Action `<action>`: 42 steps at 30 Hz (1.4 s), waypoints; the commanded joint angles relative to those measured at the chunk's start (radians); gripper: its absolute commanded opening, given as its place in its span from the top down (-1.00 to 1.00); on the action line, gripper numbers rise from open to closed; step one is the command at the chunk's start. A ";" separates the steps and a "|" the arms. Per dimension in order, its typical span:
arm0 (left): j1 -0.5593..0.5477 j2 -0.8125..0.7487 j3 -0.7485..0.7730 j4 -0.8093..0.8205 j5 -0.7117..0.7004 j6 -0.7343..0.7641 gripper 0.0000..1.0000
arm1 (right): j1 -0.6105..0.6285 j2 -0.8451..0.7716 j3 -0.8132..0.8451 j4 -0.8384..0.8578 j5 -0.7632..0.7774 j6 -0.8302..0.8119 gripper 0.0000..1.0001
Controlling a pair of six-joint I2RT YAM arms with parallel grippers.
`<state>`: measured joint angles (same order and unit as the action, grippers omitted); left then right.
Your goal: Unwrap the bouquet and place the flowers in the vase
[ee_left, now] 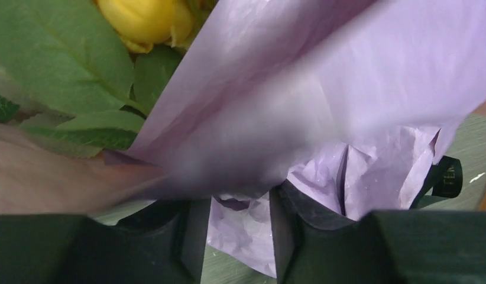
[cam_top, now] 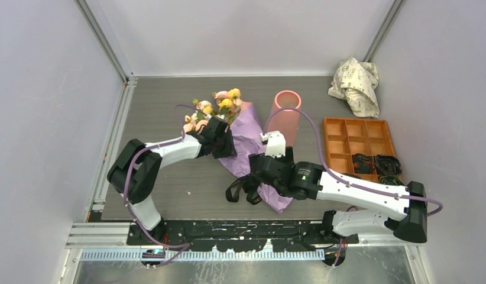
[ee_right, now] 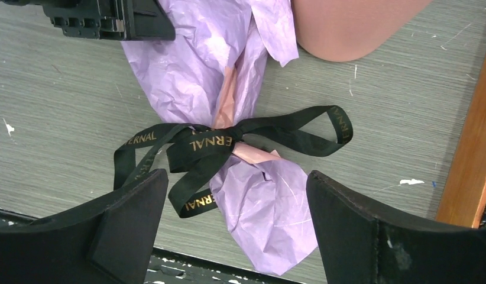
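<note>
The bouquet (cam_top: 246, 145) lies on the table in its lilac paper. The flowers (cam_top: 220, 106) point to the back and a black ribbon (ee_right: 229, 142) ties the narrow end. My left gripper (cam_top: 220, 139) is at the flower end. Its fingers (ee_left: 187, 236) stand partly closed, with lilac paper (ee_left: 323, 94) draped over their tips, so any pinch is hidden. A yellow flower (ee_left: 149, 21) and leaves (ee_left: 57, 53) sit just beyond. My right gripper (ee_right: 236, 177) is open wide, held well above the wrapped bouquet near the ribbon without touching it. The salmon-pink vase (cam_top: 286, 115) stands upright right of the bouquet.
An orange compartment tray (cam_top: 359, 145) holding dark items sits at the right, close to my right arm. Crumpled printed white paper (cam_top: 356, 86) lies in the back right corner. Walls enclose the table on three sides.
</note>
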<state>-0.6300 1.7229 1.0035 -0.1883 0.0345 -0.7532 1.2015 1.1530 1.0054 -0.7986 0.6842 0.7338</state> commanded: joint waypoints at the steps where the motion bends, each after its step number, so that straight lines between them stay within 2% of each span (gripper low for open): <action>1: -0.007 0.030 0.084 -0.060 -0.104 -0.030 0.33 | 0.004 -0.045 -0.021 0.016 0.065 0.034 -0.84; 4: -0.003 0.058 0.131 -0.159 -0.196 -0.013 0.59 | 0.004 -0.048 -0.032 0.032 0.064 0.028 -0.84; 9: 0.061 0.079 0.164 -0.278 -0.261 0.014 0.74 | 0.004 -0.030 -0.041 0.053 0.063 0.022 -0.84; 14: 0.172 0.027 0.100 -0.274 -0.255 0.037 0.77 | 0.003 0.004 -0.061 0.117 0.037 0.010 -0.84; 24: 0.243 -0.064 0.038 -0.305 -0.301 0.097 0.77 | -0.079 0.205 -0.061 0.340 -0.149 0.004 -0.75; 28: 0.244 -0.081 0.003 -0.287 -0.294 0.097 0.77 | -0.156 0.293 -0.034 0.388 -0.212 0.001 -0.63; 34: 0.245 -0.082 -0.015 -0.265 -0.267 0.097 0.77 | -0.239 0.406 0.007 0.413 -0.221 -0.002 -0.45; 38: 0.244 -0.081 -0.016 -0.255 -0.251 0.095 0.77 | -0.256 0.475 0.029 0.423 -0.216 -0.011 -0.38; 42: 0.245 -0.082 -0.023 -0.248 -0.245 0.095 0.77 | -0.257 0.539 0.053 0.436 -0.223 -0.012 -0.20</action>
<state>-0.3901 1.6638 1.0061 -0.4259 -0.2207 -0.6716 0.9451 1.6562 1.0058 -0.4114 0.4629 0.7277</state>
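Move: The purple wrapping is already at the left fingers, its middle about 4 cm to their right and 1 cm ahead, 2 cm lower; the flowers lie some 14 cm ahead and 7 cm left, and the ribbon knot 8 cm back and 8 cm right. From the right hand, the ribbon's right loop is about 5 cm ahead, 5 cm right and 14 cm below; the vase stands 12 cm beyond the loop and 1 cm left of it. Closing on the purple wrapping, the left fingers pinch it and drag the bouquet about 14 cm left, bowing forward on the way, while the wrist turns counter-clockwise and rolls its left side up, then hold there. The right hand, after a pause, sinks some 13 cm and reaches forward and a little left to the ribbon loop, tipping down, its fingers narrowing but still open. ##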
